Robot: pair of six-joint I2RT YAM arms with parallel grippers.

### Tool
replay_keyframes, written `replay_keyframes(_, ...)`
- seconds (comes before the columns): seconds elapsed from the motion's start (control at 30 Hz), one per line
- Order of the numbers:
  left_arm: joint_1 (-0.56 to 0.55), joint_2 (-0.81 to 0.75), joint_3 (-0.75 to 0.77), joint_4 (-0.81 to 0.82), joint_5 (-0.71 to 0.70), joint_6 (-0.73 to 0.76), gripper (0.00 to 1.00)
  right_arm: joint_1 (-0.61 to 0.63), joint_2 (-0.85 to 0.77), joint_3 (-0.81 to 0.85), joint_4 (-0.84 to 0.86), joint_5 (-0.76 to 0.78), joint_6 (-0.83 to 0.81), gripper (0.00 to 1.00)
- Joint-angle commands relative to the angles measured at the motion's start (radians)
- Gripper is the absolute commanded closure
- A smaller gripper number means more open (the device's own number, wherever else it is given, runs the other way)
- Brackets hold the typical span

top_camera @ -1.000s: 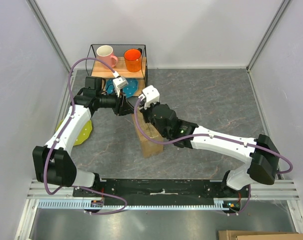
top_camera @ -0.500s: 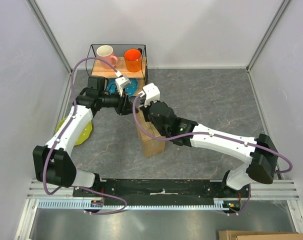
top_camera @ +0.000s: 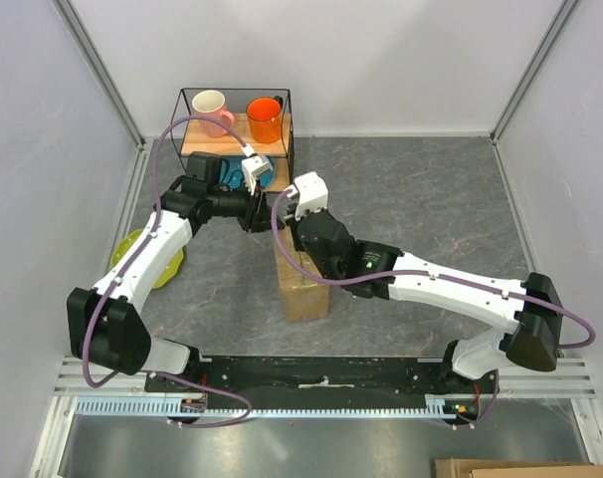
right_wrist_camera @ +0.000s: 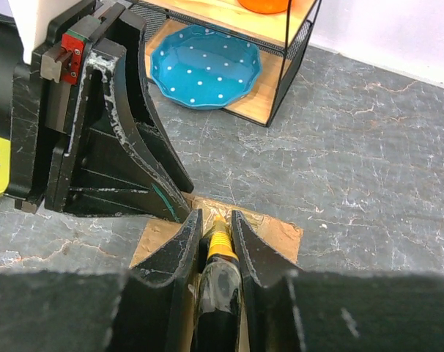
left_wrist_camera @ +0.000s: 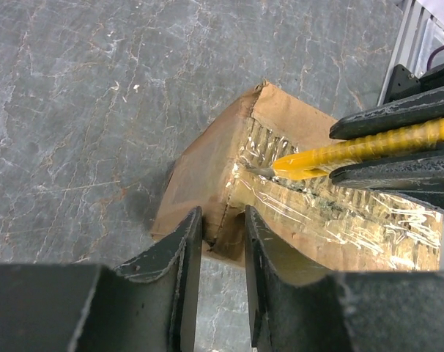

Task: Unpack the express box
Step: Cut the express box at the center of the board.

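Note:
The express box (top_camera: 305,295) is a brown carton standing mid-table, its taped top seam (left_wrist_camera: 317,213) facing up. My right gripper (right_wrist_camera: 215,217) is shut on a yellow and black cutter (right_wrist_camera: 220,246). The cutter's tip (left_wrist_camera: 253,169) rests on the taped seam near the box's far edge. My left gripper (left_wrist_camera: 220,220) reaches in from the left side, its two fingers pinching a top corner of the box (left_wrist_camera: 207,169). From above, both grippers meet over the box top, the left gripper (top_camera: 267,214) on the left and the right gripper (top_camera: 290,231) on the right.
A black wire rack (top_camera: 287,129) at the back holds a pink mug (top_camera: 210,105), an orange mug (top_camera: 265,118) and, below, a blue dotted dish (right_wrist_camera: 205,66). A yellow-green plate (top_camera: 162,261) lies under the left arm. Grey walls close in both sides.
The left gripper has swung right onto the box's far corner and its jaws have narrowed. The box and the right arm have shifted a little to the right.

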Motion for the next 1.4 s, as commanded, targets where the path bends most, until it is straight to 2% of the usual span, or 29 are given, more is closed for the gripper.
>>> replay_keyframes(0.0, -0.019, 0.056, -0.034, -0.049, -0.191, 0.005, 0.98, 0.063, -0.005, -0.012, -0.185, -0.065, 0.100, 1.00)
replay_keyframes(0.5, -0.149, 0.122, -0.030, -0.093, -0.409, -0.006, 0.98, 0.130, 0.018, 0.093, -0.338, 0.006, 0.234, 1.00)
replay_keyframes(0.9, -0.149, 0.130, -0.005, -0.095, -0.514, -0.028, 0.98, 0.179, 0.021, 0.104, -0.416, 0.038, 0.335, 1.00)
replay_keyframes(1.37, -0.154, 0.067, -0.014, -0.069, -0.614, -0.038, 0.98, 0.230, -0.024, 0.141, -0.484, 0.040, 0.462, 1.00)
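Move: The right hand holds the yellow cutter with its blade in the tape near the far end of the express box; the box's middle lies about 4 cm back of this hand, neither left nor right, some 9 cm below. The left hand is on the box's far left corner, the box's middle about 8 cm back, 6 cm to its right and 5 cm below. From the left hand the blue plate stands roughly 13 cm ahead and 8 cm left, the green plate 9 cm back and 30 cm left, both lower. The right hand keeps its grip on the yellow cutter and draws the blade back towards the robot along the taped centre seam, about 6.5 cm with a slight drift to the right, sinking a centimetre or so as the fingers tip down by some 10 degrees. Meanwhile the left hand keeps its pinch on the box's far left corner, shifts about 3 cm to the right in the first half, then steadies it there with little travel while rolling slightly. ##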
